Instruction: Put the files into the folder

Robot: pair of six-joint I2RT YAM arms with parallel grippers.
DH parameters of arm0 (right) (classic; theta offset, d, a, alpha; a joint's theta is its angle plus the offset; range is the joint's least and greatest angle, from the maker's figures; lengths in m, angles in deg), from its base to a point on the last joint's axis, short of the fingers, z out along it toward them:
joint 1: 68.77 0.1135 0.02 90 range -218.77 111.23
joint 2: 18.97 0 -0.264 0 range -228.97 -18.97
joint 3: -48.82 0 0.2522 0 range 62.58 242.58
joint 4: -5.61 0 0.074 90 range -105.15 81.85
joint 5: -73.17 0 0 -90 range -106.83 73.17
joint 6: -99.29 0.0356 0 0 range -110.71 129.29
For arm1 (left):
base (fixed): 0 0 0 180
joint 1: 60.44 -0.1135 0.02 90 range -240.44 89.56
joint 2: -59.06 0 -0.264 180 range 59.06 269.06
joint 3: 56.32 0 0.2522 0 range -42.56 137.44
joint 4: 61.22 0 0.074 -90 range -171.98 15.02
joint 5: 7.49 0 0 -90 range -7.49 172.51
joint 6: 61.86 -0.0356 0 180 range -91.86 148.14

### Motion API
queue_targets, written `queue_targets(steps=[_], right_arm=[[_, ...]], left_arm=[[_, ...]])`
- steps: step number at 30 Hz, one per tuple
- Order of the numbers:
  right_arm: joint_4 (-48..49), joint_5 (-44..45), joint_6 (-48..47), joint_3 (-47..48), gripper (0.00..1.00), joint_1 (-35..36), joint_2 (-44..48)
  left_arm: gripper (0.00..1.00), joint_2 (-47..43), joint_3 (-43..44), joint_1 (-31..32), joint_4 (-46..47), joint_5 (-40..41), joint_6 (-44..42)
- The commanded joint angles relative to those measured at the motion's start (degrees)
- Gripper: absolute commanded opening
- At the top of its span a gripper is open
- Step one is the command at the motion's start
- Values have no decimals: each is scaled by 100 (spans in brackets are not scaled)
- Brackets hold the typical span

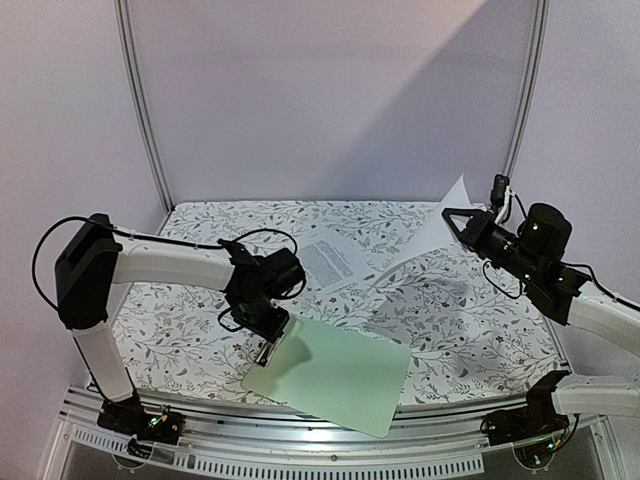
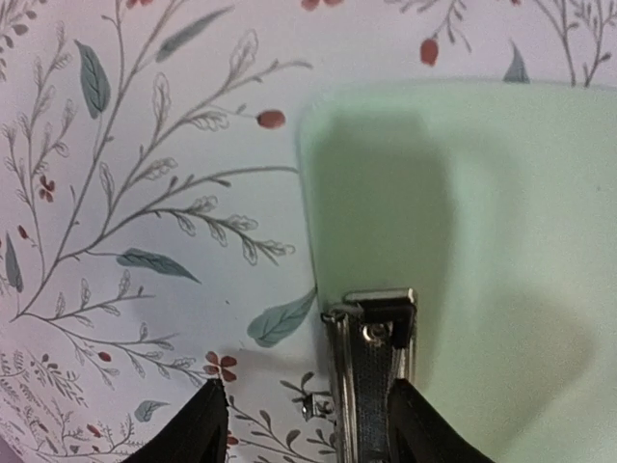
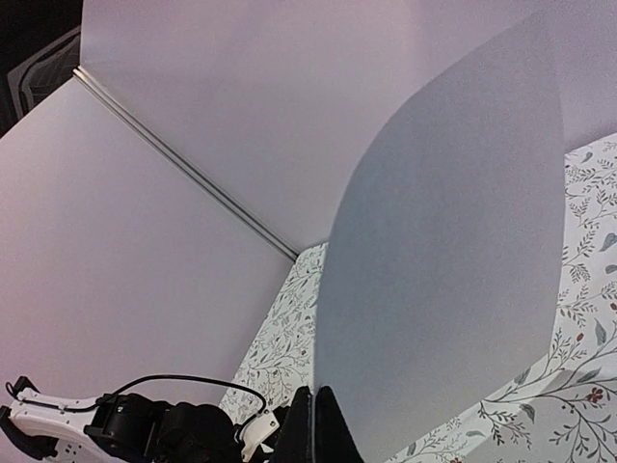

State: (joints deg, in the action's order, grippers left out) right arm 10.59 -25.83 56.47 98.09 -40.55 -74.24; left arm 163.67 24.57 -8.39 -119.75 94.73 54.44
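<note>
The pale green folder point(image 1: 345, 378) lies flat at the table's near edge, one corner over the front rail. Its metal clip point(image 2: 371, 371) sits on the left short edge. My left gripper point(image 1: 266, 342) hangs over that clip, open; the right finger point(image 2: 434, 434) touches the clip and the left finger point(image 2: 198, 429) stands well apart from it. A white file sheet point(image 1: 330, 262) with printed text lies flat at the table's middle. My right gripper point(image 1: 462, 222) is shut on a second white sheet, held up off the table, and the sheet point(image 3: 453, 260) curves up in front of the closed fingers point(image 3: 333, 429).
A floral-patterned cloth point(image 1: 470, 330) covers the table. White walls with a metal frame point(image 1: 140, 110) stand behind and at the sides. The left arm point(image 3: 145, 429) shows low in the right wrist view.
</note>
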Motion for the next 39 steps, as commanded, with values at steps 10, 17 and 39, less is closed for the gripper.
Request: queue_targets(steps=[10,17,39], right_arm=[[-358,-189,-483,51,0,76,73],[-102,-250,-503,174,0,78,-145],[157,-1015,-226,627,0,121,-587]], left_arm=[[48,161,-360,223,-167,-337,397],[21,227,-538,205,68,-550,722],[0,265,-109,-573,1282,-1289,1628]])
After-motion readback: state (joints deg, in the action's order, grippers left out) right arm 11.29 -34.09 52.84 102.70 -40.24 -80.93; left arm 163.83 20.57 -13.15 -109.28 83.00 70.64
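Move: The left hand, open, hangs over the far part of the metal clip on the folder's left edge; the clip's middle is about 3 cm back, level sideways and 2 cm below. The folder's centre lies roughly 9 cm back and 12 cm right of that hand, the printed page some 19 cm ahead and 12 cm right. From the raised right hand, holding a sheet, the folder's centre is about 16 cm back, 19 cm left and 30 cm below; the page is 13 cm ahead, 19 cm left. The left fingers shut on the folder's clip after the hand eases back about 3 cm and down nearly 2 cm; gripping it, the hand swings the folder round, travelling about 3.5 cm forward and slightly right while turning some 15 degrees counter-clockwise. The right hand keeps its sheet high, sinks a little, then comes back up and carries it about 3 cm left, towards the folder. ##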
